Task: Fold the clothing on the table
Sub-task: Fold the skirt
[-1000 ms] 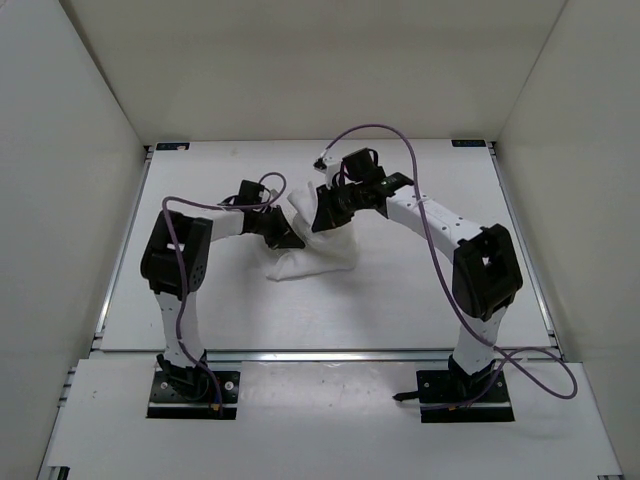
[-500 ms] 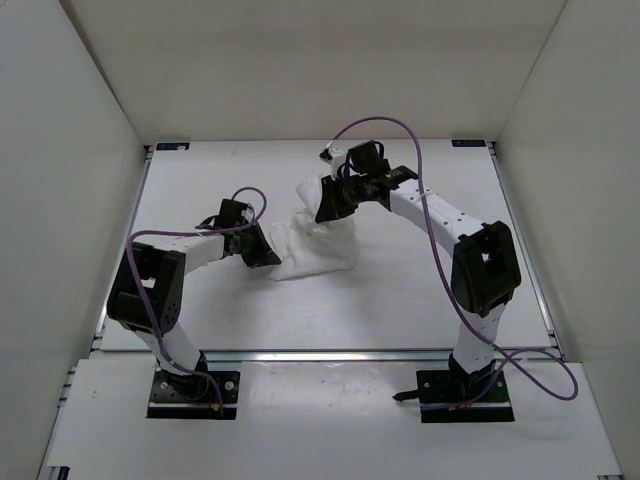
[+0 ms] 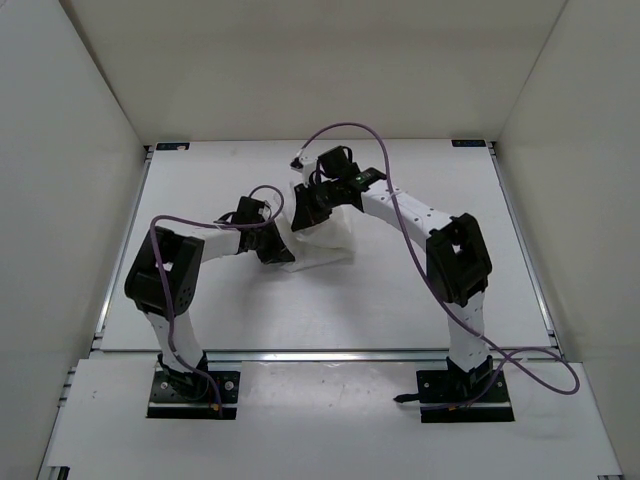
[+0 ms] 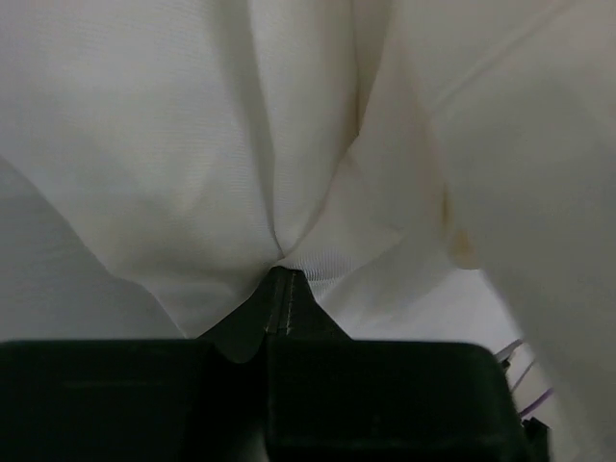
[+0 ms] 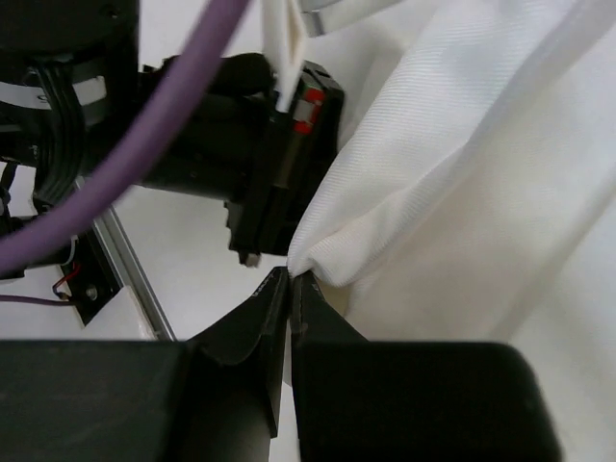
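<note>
The clothing [image 3: 328, 236], a thin white cloth, lies bunched in a small heap on the white table [image 3: 430, 285], just left of the middle. My left gripper [image 3: 284, 252] is at the heap's left edge, shut on a pinched fold of the clothing [image 4: 192, 144]; its tips [image 4: 281, 276] meet with cloth drawn into them. My right gripper [image 3: 299, 214] hangs just above and behind it, shut on a rolled edge of the clothing [image 5: 462, 183] at its tips [image 5: 291, 276]. The two grippers are close together, the cloth draped between them.
The left arm's black wrist [image 5: 245, 144] sits just left of the right gripper. Purple cables [image 3: 345, 128] loop over both arms. Silver rails [image 3: 520, 245] edge the table, and white walls [image 3: 70, 150] enclose it on three sides.
The right gripper has carried its cloth edge leftward, close to the left gripper. The left arm swung out and back in. The cloth heap is narrower and more bunched.
</note>
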Robot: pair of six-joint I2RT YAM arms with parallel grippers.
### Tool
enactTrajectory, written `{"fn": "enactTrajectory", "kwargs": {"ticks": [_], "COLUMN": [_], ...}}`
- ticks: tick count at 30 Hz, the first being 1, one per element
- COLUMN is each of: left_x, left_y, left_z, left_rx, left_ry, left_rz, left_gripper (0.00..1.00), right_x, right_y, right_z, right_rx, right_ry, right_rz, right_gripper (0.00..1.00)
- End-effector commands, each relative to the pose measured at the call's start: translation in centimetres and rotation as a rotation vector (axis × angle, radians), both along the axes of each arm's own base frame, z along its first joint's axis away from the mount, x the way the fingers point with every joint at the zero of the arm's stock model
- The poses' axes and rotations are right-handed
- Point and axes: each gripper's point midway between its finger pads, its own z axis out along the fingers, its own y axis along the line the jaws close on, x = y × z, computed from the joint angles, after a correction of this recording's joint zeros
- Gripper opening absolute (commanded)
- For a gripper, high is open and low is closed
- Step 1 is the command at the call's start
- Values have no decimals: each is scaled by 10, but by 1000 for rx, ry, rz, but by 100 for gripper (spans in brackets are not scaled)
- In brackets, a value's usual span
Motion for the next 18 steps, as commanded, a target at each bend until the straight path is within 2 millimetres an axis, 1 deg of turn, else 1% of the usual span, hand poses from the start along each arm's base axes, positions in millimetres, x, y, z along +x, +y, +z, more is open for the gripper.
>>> {"fn": "enactTrajectory", "kwargs": {"ticks": [1,2,3,4,6,7,8,10,11,12,13,14,15,16,17,18], "left_x": [-10,-8,-3,1,2,5,6,5,5,4,4,3,4,4,6,6], "left_y": [-6,-9,-11,-11,-13,-13,-12,-9,-7,-7,-5,-2,-3,-2,-3,-3], "left_z": [-29,-28,-28,-27,-30,-30,-31,-29,-29,-26,-27,-26,-23,-22,-18,-16], "left_rx": [38,29,22,3,1,-12,-19,-33,-41,-44,-48,-52,-67,-66,-84,-80], "left_ry": [67,71,69,69,79,81,84,81,81,72,77,83,85,86,79,77], "left_rz": [-31,-35,-30,-28,-30,-26,-18,-13,-8,-12,-9,-4,-12,-13,-24,-27], "left_gripper": [0,0,0,0,0,0,0,0,0,0,0,0,0,0,0,0], "right_x": [-9,-14,-19,-22,-32,-33,-36,-25,-21,-14,-2,3,12,25,28,38], "right_y": [18,19,23,21,20,18,16,8,4,1,-5,-8,-14,-20,-21,-32], "right_z": [19,13,12,5,-9,-17,-26,-23,-22,-9,-1,14,28,49,71,85], "right_rx": [44,31,34,23,-10,-31,-62,-110,-120,-104,-90,-69,-41,-3,39,59], "right_ry": [-10,13,15,38,88,105,131,111,100,84,66,37,25,6,-13,-31], "right_rz": [39,40,53,53,56,47,46,-2,-14,-36,-70,-85,-111,-141,-152,-179], "right_gripper": [0,0,0,0,0,14,23,48,56,59,66,76,79,79,79,79]}}
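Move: The skirt is bunched between the hands: its middle lies about 8 cm right of the left fingertips, 5 cm farther out and 3 cm up. From the right hand, which holds a raised fold of it, that middle is roughly 6 cm to the right, 3 cm ahead and 12 cm below. The left fingertips, shut on the skirt near the table, are some 2 cm back, 2 cm left and 14 cm below the right hand. Right hand dips back about 3 cm, opens, releasing the skirt, then rises forward; left keeps its pinch, shifting forward-right. ##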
